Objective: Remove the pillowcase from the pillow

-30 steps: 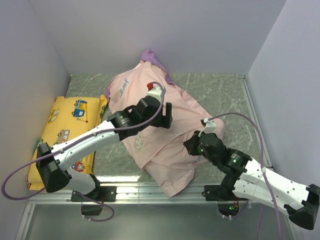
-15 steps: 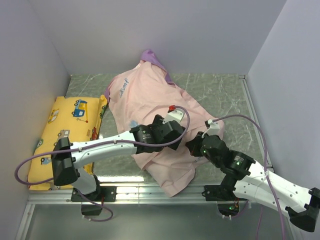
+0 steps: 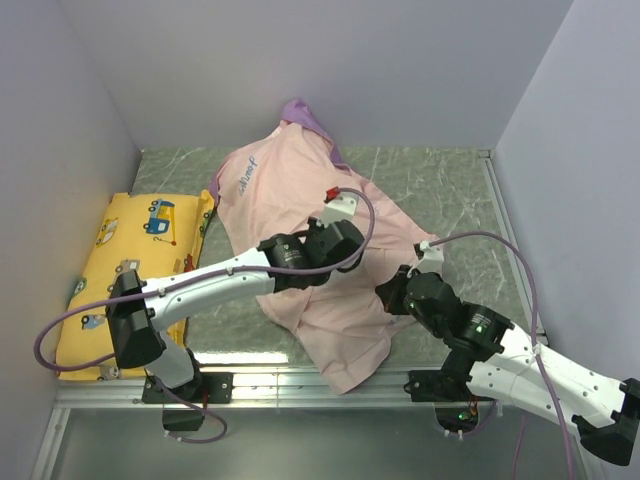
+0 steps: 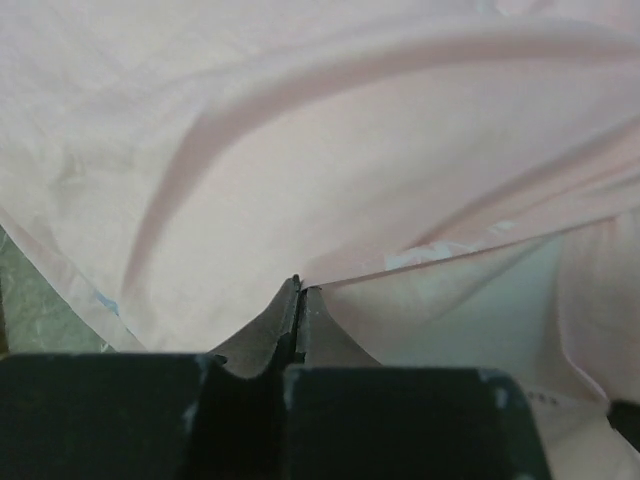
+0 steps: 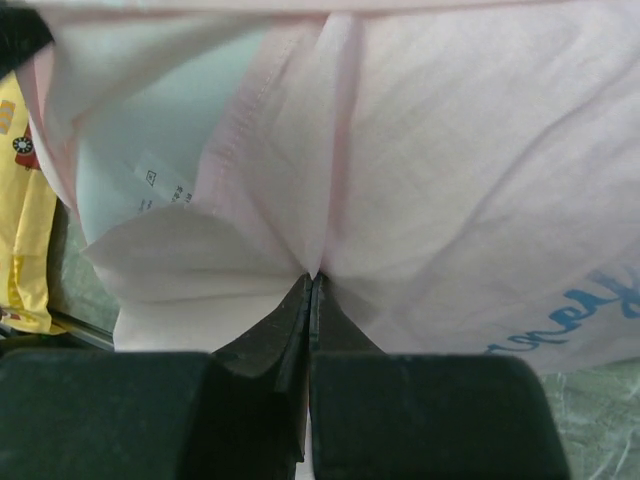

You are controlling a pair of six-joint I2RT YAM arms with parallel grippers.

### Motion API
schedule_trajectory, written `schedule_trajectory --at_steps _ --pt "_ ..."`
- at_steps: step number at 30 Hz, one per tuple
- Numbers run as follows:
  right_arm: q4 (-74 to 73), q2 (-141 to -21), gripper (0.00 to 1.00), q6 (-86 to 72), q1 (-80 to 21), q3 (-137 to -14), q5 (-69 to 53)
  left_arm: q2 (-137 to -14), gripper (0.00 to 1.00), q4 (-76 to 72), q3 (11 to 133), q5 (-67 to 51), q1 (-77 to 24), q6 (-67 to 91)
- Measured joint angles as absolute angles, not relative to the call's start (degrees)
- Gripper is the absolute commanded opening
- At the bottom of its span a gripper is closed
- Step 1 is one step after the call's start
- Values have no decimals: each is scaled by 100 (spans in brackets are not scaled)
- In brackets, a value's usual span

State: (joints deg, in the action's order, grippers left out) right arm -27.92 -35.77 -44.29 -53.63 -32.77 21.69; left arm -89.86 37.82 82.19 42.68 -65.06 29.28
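Note:
The pillowcase [image 3: 300, 215] lies inside out, pale pink, over the middle of the table, with a purple tip [image 3: 300, 113] at the back. The white pillow [image 5: 150, 120] shows inside its opening, with a printed tag; it also appears beside the hem in the left wrist view [image 4: 480, 325]. In the top view the pillow is covered. My left gripper [image 4: 300, 285] is shut on the pillowcase hem near the middle [image 3: 343, 256]. My right gripper [image 5: 312, 273] is shut on a gathered pinch of the pillowcase at its near right side [image 3: 392, 292].
A yellow cushion with cartoon vehicles [image 3: 130, 265] lies along the left wall and shows at the left edge of the right wrist view [image 5: 22, 200]. Grey walls close in the marbled table [image 3: 440, 185] on three sides. A metal rail [image 3: 300, 385] runs along the near edge.
My left gripper came down a little over the pillowcase's middle and closed on the hem. The right gripper kept its pinch and shifted slightly.

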Motion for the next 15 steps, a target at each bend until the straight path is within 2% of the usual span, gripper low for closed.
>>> schedule_trajectory --at_steps 5,12,15 --pt "-2980 -3573 0 -4536 -5365 -3277 2311 -9043 0 3568 8346 3994 -5795 2847" --pt "-3332 -3463 0 -4779 -5369 -3336 2670 -9332 0 3074 8700 3026 -3830 2950" --pt "-3347 -3422 0 -4856 -5369 -3367 2823 -9533 0 3068 8884 2628 -3461 2982"
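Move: The left hand has the pillowcase's opening edge pinched. The case's purple far corner, the way this hand is headed, lies about 29 cm ahead, 10 cm to its left and 12 cm below, and the blue writing some 18 cm ahead and 20 cm left. The bared white pillow is right under that hand, a couple of centimetres right. From the right hand, also gripping the case, that pillow lies about 9 cm ahead and 5 cm left, and the loose near flap 12 cm back and 8 cm left. Sweeping forward and left over the pillow, gathering speed and easing off at the end, the left hand draws its pinched edge of the pillowcase some 18 cm towards the purple far end, turning about 20 degrees counter-clockwise and rolling its left side down. The right hand keeps its pinch on the near side of the case and shifts only 2 or 3 cm to the right. ##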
